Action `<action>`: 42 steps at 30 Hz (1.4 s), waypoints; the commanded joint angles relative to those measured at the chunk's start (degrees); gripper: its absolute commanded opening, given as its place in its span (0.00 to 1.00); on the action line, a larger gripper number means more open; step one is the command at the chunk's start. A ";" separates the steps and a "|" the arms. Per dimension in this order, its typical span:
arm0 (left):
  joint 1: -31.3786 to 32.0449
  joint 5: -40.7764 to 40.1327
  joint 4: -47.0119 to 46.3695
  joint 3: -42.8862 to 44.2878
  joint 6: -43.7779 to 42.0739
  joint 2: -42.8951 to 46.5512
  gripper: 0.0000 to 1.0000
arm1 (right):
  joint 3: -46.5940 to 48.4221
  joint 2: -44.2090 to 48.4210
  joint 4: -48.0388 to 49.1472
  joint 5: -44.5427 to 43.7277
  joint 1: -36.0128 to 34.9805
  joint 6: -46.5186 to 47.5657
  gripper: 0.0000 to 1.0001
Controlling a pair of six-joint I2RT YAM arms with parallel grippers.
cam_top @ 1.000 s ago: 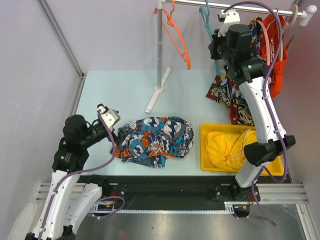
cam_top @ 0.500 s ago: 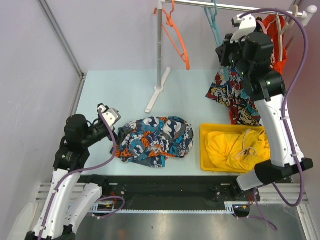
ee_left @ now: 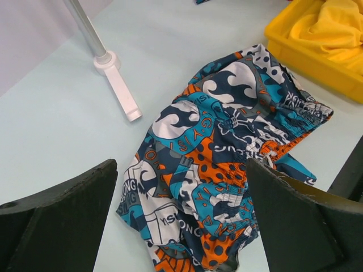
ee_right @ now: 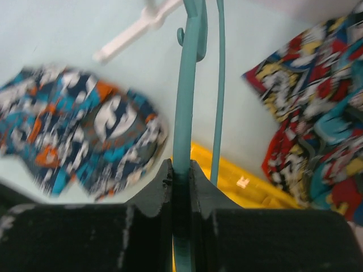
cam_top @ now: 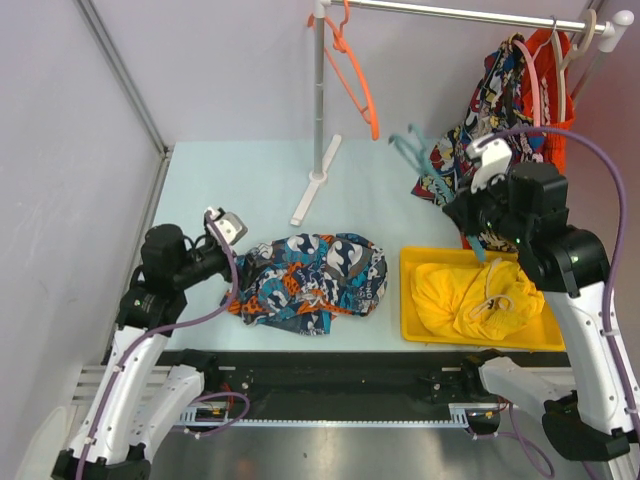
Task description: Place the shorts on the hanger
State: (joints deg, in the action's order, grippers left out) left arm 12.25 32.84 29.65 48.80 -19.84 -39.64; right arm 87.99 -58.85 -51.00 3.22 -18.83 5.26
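The shorts [cam_top: 312,276], in a navy, teal, orange and white print, lie crumpled on the table near the front edge. My left gripper [cam_top: 238,256] hovers at their left end. It stands open in the left wrist view, with the shorts [ee_left: 227,170] between and below the wide-apart fingers [ee_left: 62,215]. My right gripper [cam_top: 470,212] is shut on the thin teal hanger [cam_top: 415,150], which it holds in the air above the table's right side. In the right wrist view the hanger [ee_right: 187,85] runs up out of the closed right gripper [ee_right: 180,167].
A yellow bin [cam_top: 407,300] holding a yellow garment [cam_top: 480,300] sits at the front right. The rack's pole [cam_top: 320,100] and white foot [cam_top: 315,185] stand at the back. An orange hanger [cam_top: 358,85] and comic-print shorts [cam_top: 500,95] hang on the rail.
My right arm has come down and forward from the rail with the teal hanger in its grip. The left gripper has barely shifted beside the shorts.
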 commanded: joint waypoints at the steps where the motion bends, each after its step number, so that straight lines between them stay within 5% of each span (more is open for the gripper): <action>1: 0.23 4.68 -5.91 -3.18 1.04 2.90 1.00 | -1.59 2.69 -12.35 16.00 -0.07 8.70 0.00; 9: 0.23 16.44 -5.04 -5.38 -7.91 2.99 0.99 | -3.96 3.22 -22.64 38.85 -1.90 19.42 0.00; 17: 1.63 26.22 -0.04 -5.29 -14.88 0.79 0.95 | -3.96 -0.82 -17.65 39.23 -14.64 21.64 0.00; 22: 5.67 27.72 5.49 -5.64 -19.62 -1.05 0.83 | -3.96 -3.02 -15.79 37.73 -19.22 23.04 0.00; 25: 9.10 26.05 8.05 -6.34 -22.26 -1.41 0.66 | -3.87 -3.81 -15.18 36.77 -20.72 23.48 0.00; 28: 9.55 24.73 8.41 -6.87 -22.62 -1.41 0.28 | -3.79 -4.26 -15.27 36.33 -21.33 24.97 0.00; 29: 9.55 24.38 8.58 -6.52 -22.44 -1.58 0.03 | -3.79 -4.52 -15.35 36.24 -21.60 25.41 0.00; 30: 9.55 23.07 7.89 -6.43 -20.61 -1.67 0.00 | -3.79 -4.69 -15.27 35.02 -21.77 25.94 0.00; 32: 9.46 21.74 7.27 -6.17 -18.49 -1.50 0.00 | -3.79 -5.05 -14.31 32.56 -21.95 24.02 0.15; 33: 9.55 21.04 6.92 -6.08 -16.83 -1.06 0.00 | -3.79 -5.13 -12.30 29.15 -22.13 21.31 0.26; 34: 9.46 20.78 6.83 -6.08 -16.29 -0.88 0.00 | -3.70 -5.31 -11.41 27.47 -22.30 20.59 0.52; 37: 9.55 18.50 6.47 -5.90 -14.71 -0.35 0.01 | -3.17 -5.40 -8.33 22.54 -24.76 21.01 0.80; 42: 9.55 16.20 9.54 -3.54 -16.98 -3.33 0.00 | 2.08 -11.10 -9.02 18.58 -29.76 24.80 0.86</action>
State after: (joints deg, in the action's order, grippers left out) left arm 21.54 50.26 37.82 42.13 -36.42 -41.17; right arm 84.68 -65.82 -62.61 26.87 -45.30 27.73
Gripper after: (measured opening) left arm 0.077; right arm 0.871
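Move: The right hand holds the teal hanger; its middle lies about 37 cm right, 11 cm ahead and 10 cm above the empty, open left hand. The shorts lie some 12 cm right of the left hand, level with it and 18 cm below. From the right hand, the shorts are about 29 cm left, 7 cm back and 30 cm down; the yellow tray is some 10 cm right, 13 cm back and 29 cm down. Right hand swings the hanger some 20 cm left, back, down; left draws back, pinches its end; right opens. ##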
